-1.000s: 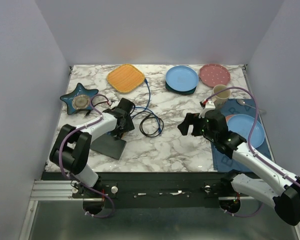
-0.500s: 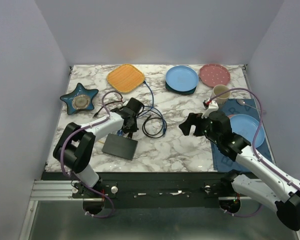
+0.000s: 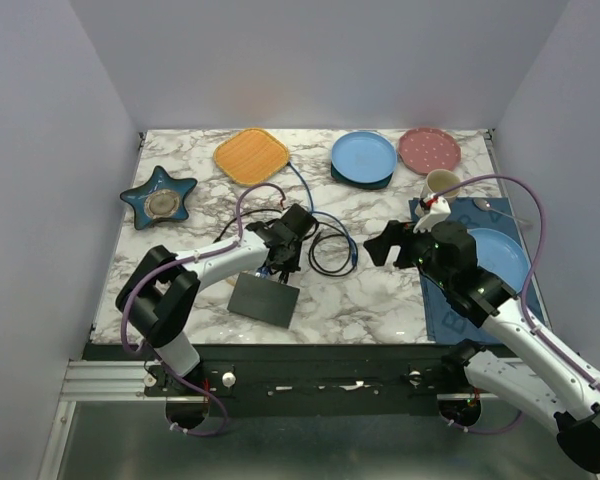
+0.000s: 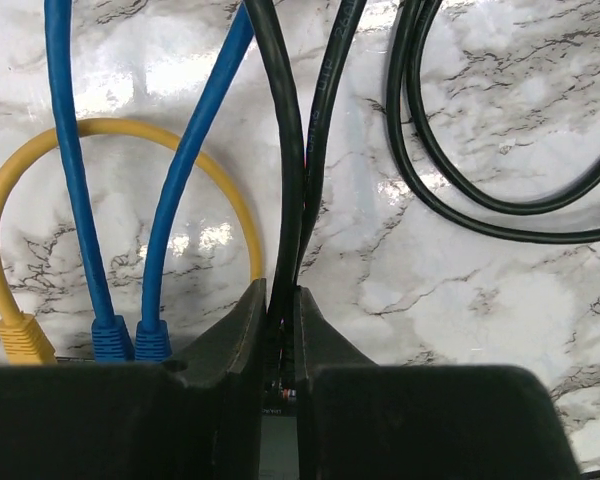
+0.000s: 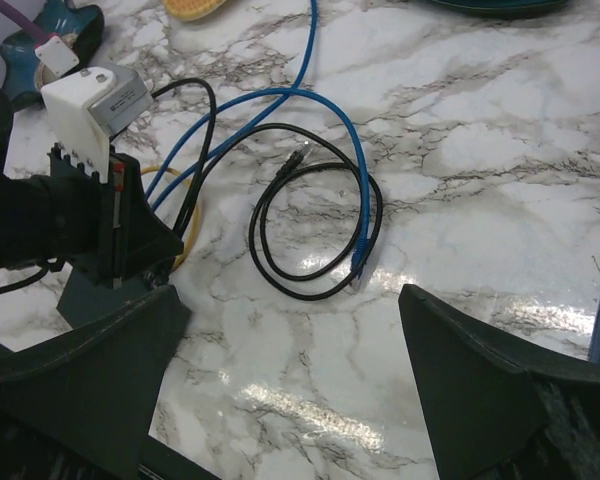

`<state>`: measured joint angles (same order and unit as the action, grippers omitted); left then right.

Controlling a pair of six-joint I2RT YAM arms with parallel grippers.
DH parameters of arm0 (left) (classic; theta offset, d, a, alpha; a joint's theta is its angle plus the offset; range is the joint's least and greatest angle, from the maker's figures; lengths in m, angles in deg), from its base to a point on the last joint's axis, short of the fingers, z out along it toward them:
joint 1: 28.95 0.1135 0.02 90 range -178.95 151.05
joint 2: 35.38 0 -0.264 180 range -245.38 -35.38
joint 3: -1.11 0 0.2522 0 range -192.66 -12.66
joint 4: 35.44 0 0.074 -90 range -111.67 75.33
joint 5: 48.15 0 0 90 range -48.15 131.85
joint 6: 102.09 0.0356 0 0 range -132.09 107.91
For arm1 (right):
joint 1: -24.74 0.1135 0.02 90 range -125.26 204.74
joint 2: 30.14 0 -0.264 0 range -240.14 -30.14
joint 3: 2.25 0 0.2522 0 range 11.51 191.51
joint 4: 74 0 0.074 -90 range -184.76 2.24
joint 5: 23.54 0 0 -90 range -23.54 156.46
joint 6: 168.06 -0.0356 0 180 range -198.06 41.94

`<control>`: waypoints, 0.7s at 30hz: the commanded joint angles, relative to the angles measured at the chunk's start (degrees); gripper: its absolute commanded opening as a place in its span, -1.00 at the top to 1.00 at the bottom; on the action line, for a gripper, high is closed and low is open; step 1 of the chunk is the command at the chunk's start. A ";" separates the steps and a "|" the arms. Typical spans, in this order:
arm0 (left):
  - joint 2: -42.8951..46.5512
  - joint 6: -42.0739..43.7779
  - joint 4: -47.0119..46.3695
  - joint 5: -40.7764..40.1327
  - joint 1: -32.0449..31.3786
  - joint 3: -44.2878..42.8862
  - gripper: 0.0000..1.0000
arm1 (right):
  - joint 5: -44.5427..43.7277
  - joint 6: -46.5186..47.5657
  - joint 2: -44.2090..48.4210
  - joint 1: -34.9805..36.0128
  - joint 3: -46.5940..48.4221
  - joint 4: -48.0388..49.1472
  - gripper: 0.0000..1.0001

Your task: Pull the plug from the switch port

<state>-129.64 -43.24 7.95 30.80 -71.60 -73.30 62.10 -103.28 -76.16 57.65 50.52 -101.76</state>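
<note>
The switch (image 3: 265, 298), a flat black box, lies near the table's front edge. Yellow (image 4: 18, 340) and blue (image 4: 110, 340) plugs sit in its ports. My left gripper (image 3: 286, 256) is at the switch's far edge, shut on the black plug (image 4: 281, 345). Two black cable strands (image 4: 290, 180) run out from between its fingers (image 4: 238, 335), and the plug itself is mostly in shadow. My right gripper (image 3: 385, 245) hovers open to the right of the cables, with nothing between its fingers (image 5: 110, 370).
A loose black cable loop (image 3: 330, 255) and a blue cable (image 3: 298, 190) lie beside the switch. An orange plate (image 3: 251, 156), blue plates (image 3: 363, 157), a pink plate (image 3: 428, 149) and a star dish (image 3: 159, 196) stand at the back. A cup (image 3: 442, 184) and blue mat (image 3: 450, 300) are on the right.
My left gripper has closed on the black plug and moved right, and the switch has slid and turned with it. My right gripper has drifted slightly right, still open.
</note>
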 commanded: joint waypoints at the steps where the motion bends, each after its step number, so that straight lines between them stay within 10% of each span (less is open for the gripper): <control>1: 1.09 4.24 -1.68 0.42 -1.37 -2.81 1.00 | -2.40 0.95 1.72 0.05 1.69 -3.05 -1.00; 17: -9.71 18.51 7.37 -10.30 -15.35 -11.52 1.00 | -5.04 1.39 4.45 0.05 1.43 -4.46 -1.00; 21: -7.53 15.25 6.50 -14.25 -15.62 -10.73 0.58 | -5.13 1.39 4.54 0.05 1.42 -4.63 -1.00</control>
<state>-139.47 -26.76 13.59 23.15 -86.92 -84.45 58.36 -102.49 -72.44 57.63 50.61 -104.58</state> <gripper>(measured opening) 0.171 0.998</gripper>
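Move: The left hand grips the black cable just above its plug, which sits in the switch port about 1 cm back and 2 cm below. The switch's middle lies some 5 cm left and 6 cm back, the blue plugs about 5 cm left and level, and the black coil roughly 10 cm right and 4 cm ahead. From the right hand the plug is about 23 cm left, level fore-and-aft and some 18 cm lower. Still gripping the black cable, the left hand arcs 6 cm right, then back, turning about 25 degrees clockwise. ##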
